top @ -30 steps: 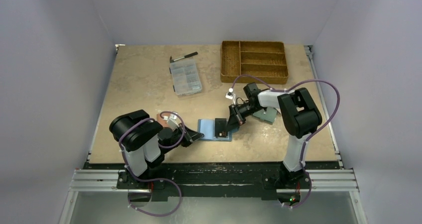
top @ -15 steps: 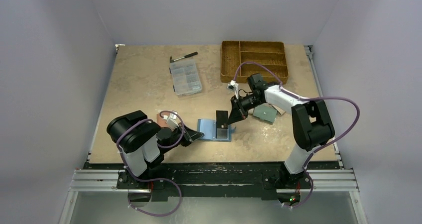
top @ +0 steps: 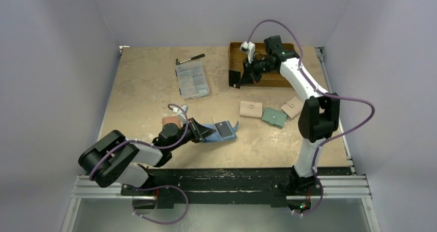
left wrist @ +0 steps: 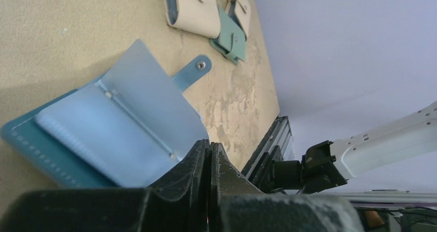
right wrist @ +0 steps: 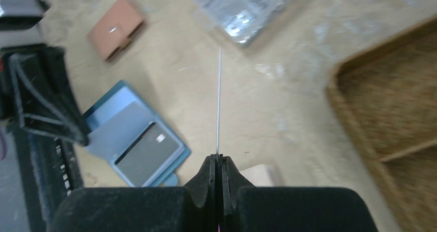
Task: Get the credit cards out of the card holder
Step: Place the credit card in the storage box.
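The card holder (top: 228,135), a dark blue bifold with a lighter blue inside, lies open on the table. A greyish credit card (top: 224,129) sits in its right pocket and shows again in the right wrist view (right wrist: 147,154). My left gripper (top: 199,131) is shut on the holder's left flap (left wrist: 118,123), its fingertips (left wrist: 203,154) pressed together at the flap's edge. My right gripper (top: 241,77) is raised at the back by the wicker tray, shut on a black credit card (top: 235,79). That card appears edge-on as a thin line (right wrist: 219,98) above the shut jaws (right wrist: 217,160).
A wicker divided tray (top: 264,63) stands at the back right. A clear organiser box (top: 192,81) and a hammer (top: 189,59) lie at the back left. A beige wallet (top: 251,109), a teal one (top: 273,116) and another beige one (top: 292,107) lie right of the holder, a brown-pink one (top: 170,121) to its left.
My right arm has swung up and back from the holder to the wicker tray, carrying the black card. My left arm has stretched forward and the holder has turned slightly.
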Tool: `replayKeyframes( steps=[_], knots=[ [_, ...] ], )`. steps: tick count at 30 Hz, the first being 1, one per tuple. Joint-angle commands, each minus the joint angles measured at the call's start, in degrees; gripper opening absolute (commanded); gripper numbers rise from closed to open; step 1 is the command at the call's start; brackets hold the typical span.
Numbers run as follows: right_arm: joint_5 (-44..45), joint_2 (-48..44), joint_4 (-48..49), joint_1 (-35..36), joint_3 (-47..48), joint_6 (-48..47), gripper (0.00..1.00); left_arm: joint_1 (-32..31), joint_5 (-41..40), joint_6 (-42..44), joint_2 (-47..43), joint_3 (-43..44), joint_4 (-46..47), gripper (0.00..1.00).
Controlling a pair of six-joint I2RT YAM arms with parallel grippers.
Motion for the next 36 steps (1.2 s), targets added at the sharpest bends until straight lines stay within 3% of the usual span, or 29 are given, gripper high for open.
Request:
replayKeyframes(
  steps=[1, 11, 36],
  knots=[
    [8.16, 4.91, 0.52, -0.85, 11.47, 4.61, 0.00, 0.23, 1.25, 5.23, -1.99, 2.54, -8.93, 0.00],
    [19.00, 13.45, 4.07, -2.10, 26.19, 9.42, 0.00, 0.30, 2.59, 6.89, 0.71, 2.25, -9.63, 0.00],
    [22.59, 32.53, 8.30, -2.61, 39.21, 12.44, 0.00, 0.30, 4.07, 9.97, 2.35, 4.94, -14.16, 0.00]
  ],
)
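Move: The bank card is already in the right fingers; the storage box's left-hand compartment, its goal, lies about 24 cm straight ahead of that hand and 15 cm below. The box's divided section is 18 cm to the right of that compartment. Of the right hand, the clear parts case is roughly 15 cm ahead and 23 left, the cream holder 4 back and 5 right. From the left hand, the blue card holder it grips is centred some 3 cm ahead, 5 right and 5 below; the compartment is about 41 ahead, 14 right. The card, still pinched by its end, is carried forward about 19 cm over the storage box's near edge by the right hand, drifting slightly right and turning clockwise some 25 degrees; for roughly the last half of that time the hand sinks into a descent of nearly 10 cm towards the left compartment. Meanwhile the left hand, keeping its pinch on the blue holder's clear sleeve, lowers it about 5 cm towards the table. ##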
